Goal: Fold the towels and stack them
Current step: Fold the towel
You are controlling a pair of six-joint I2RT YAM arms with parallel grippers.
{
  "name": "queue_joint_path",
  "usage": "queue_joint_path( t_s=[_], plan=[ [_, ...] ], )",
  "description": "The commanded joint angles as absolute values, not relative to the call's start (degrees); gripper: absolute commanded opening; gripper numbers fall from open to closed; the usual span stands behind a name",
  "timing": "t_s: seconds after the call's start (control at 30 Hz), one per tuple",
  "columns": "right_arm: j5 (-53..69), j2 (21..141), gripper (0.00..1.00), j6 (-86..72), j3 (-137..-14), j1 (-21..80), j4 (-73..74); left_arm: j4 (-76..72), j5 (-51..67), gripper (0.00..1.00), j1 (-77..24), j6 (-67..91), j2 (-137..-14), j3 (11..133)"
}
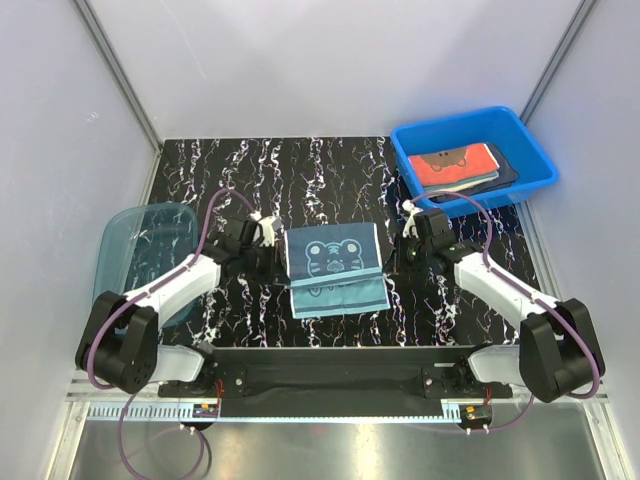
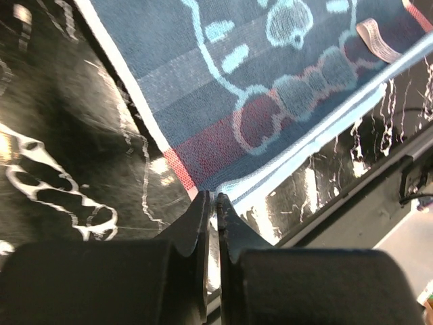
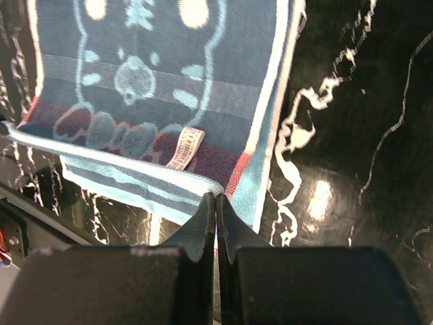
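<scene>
A dark slate-blue towel (image 1: 335,265) with a pale teal bear face lies folded in the middle of the table, and a light teal layer shows along its near edge. My left gripper (image 1: 276,250) is at its left edge. In the left wrist view the jaws (image 2: 212,198) are pinched on the corner of the towel (image 2: 270,81) with only a thin slit between them. My right gripper (image 1: 402,250) is at the towel's right edge, its jaws (image 3: 216,196) shut on the corner of the folded-over towel (image 3: 149,88). A red towel (image 1: 455,165) lies on darker ones in the blue bin.
The rigid blue bin (image 1: 535,165) stands at the back right. A translucent teal tub (image 1: 130,250) stands at the left beside my left arm. The tabletop (image 1: 330,175) is black marble-patterned, with grey walls around it.
</scene>
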State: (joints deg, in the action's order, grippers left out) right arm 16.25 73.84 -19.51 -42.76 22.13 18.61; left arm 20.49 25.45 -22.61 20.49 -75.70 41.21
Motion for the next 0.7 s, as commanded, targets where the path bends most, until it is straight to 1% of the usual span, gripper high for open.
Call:
queue_joint_path(
  t_s=[0.0,0.1,0.17,0.2,0.23,0.27,0.3,0.37,0.5,0.53,0.63,0.67],
  plan=[
    [13.7,74.3,0.00,-19.7,-42.6,22.2,21.0,17.5,26.3,0.06,-23.8,22.2,-74.4,40.4],
    [14.6,75.1,0.00,-21.3,-41.5,22.2,20.9,17.4,26.4,0.10,-24.9,22.8,-73.3,39.7],
    [12.8,74.3,0.06,-22.7,-40.8,22.3,21.9,16.9,27.9,0.15,-25.7,23.2,-72.9,39.0],
    [12.0,73.9,0.11,-23.3,-40.2,22.2,22.2,16.5,28.8,0.28,-26.0,24.1,-72.3,38.5],
    [10.7,73.3,0.17,-23.9,-40.1,22.3,23.2,15.0,31.6,0.31,-26.4,24.8,-71.9,37.9],
    [10.2,72.2,0.33,-25.3,-40.0,22.3,23.6,14.3,33.3,0.33,-26.6,25.5,-71.5,36.6],
    [9.8,71.6,0.38,-26.2,-40.3,22.3,24.3,14.0,35.0,0.38,-26.7,26.3,-70.9,36.0],
    [8.7,70.0,0.43,-28.4,-41.0,22.3,26.1,14.5,36.5,0.41,-26.6,26.8,-70.3,35.5],
    [9.9,69.8,0.45,-32.5,-42.4,22.4,25.1,15.6,30.3,0.45,-26.6,30.0,-68.7,35.2],
    [10.3,70.6,0.46,-32.7,-42.6,22.4,23.5,16.6,24.6,0.48,-26.5,30.1,-69.7,35.4],
    [9.2,75.4,0.49,-31.3,-44.5,22.6,20.5,18.5,15.6,0.47,-25.3,29.3,-73.2,38.8],
    [9.1,78.0,0.49,-30.4,-44.9,22.6,19.6,18.3,15.3,0.46,-23.5,28.8,-76.3,40.8]
  ],
)
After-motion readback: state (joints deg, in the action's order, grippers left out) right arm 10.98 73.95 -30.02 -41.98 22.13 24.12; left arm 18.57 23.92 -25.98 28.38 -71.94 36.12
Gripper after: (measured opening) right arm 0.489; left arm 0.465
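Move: Each hand holds a corner of the towel's turned-over half. The near left corner of the lower layer, where it is headed, lies about 7 cm back from the left hand, 1 cm right and 2 below; the near right corner lies some 8 cm back from the right hand, 1 cm right and 4 below. From the left hand, the tiger face is about 5 cm ahead, 10 right; from the right hand, the blue bin is roughly 24 cm ahead, 19 right. Both hands, still pinching the towel's hem corners, bring them back towards the near edge and let go, each opening to about half. The left goes back about 4 cm and 2 to its right, almost level, then returns nearly 2 cm forward. The right sinks 3 cm while drawing back nearly as far and 2 cm left-to-right, then eases up and forward a centimetre, turned about 10 degrees clockwise. ##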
